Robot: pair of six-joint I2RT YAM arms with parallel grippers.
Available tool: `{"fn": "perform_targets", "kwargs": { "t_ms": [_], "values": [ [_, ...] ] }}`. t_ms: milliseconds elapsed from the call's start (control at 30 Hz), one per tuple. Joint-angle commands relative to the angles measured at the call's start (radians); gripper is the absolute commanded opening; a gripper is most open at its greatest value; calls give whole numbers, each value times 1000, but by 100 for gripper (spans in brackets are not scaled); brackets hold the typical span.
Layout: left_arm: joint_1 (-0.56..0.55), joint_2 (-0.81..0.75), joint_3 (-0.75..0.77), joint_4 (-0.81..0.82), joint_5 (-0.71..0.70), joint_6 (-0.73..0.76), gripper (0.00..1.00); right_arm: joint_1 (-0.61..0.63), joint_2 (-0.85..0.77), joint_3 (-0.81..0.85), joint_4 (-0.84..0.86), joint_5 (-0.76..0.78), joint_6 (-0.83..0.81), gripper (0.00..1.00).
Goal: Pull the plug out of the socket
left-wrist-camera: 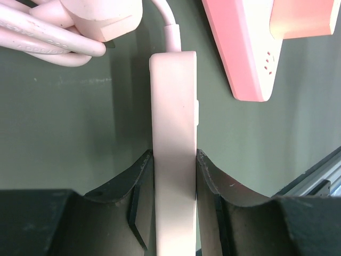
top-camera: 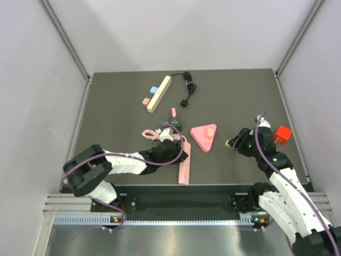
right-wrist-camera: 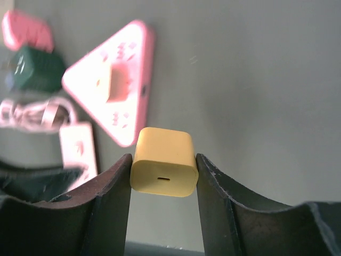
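Observation:
A long pink socket strip lies on the dark table, and my left gripper is shut on its sides near the cable end. In the left wrist view the strip runs straight between the fingers. My right gripper is shut on a small yellow plug. It holds the plug clear of the table, apart from the strip and to the right of the triangular socket. The plug's face with the small slot points at the wrist camera.
A pink triangular socket carrying a peach plug lies between the grippers. A dark green plug and a coiled pink cable sit by the strip's top. A red cube stands right. A cream bar and black cable lie at the back.

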Motion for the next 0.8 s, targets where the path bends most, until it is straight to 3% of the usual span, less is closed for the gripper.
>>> {"fn": "perform_targets", "kwargs": {
  "t_ms": [0, 167, 367, 533, 767],
  "values": [
    [10, -26, -28, -52, -37, 27, 0, -59, -26, 64, -129, 153, 32, 0],
    [9, -42, -37, -46, -32, 24, 0, -146, -17, 84, -214, 318, 205, 0],
    [9, -43, -56, -27, -28, 21, 0, -287, -49, 105, -340, 786, 405, 1],
    [9, -34, -56, -15, -2, 15, 0, -402, -71, 63, -257, 900, 414, 5],
    [9, -39, -47, -14, 15, 10, 0, -562, 93, -65, -74, 971, 381, 7]
  ]
}}
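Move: Off to the right hand's right, about 27 cm away and 5 cm back, lies the clear spot of table for the yellow plug it holds, some 10 cm below. The red plug stands about 26 cm right and 5 cm ahead; the triangular socket about 9 cm left and 5 cm ahead; the pink strip some 17 cm left and 6 cm back. From the left hand the clear spot is about 44 cm right, 2 cm back, slightly lower. Swinging fast to the right by about 25 cm and drawing back some 7 cm at nearly the same height, the right hand carries the yellow plug, still pinched, away from the triangular socket and strip towards the clear table on the near side of the red plug. Its wrist turns some 80 degrees clockwise on the way. The left hand keeps its grip on the strip. ##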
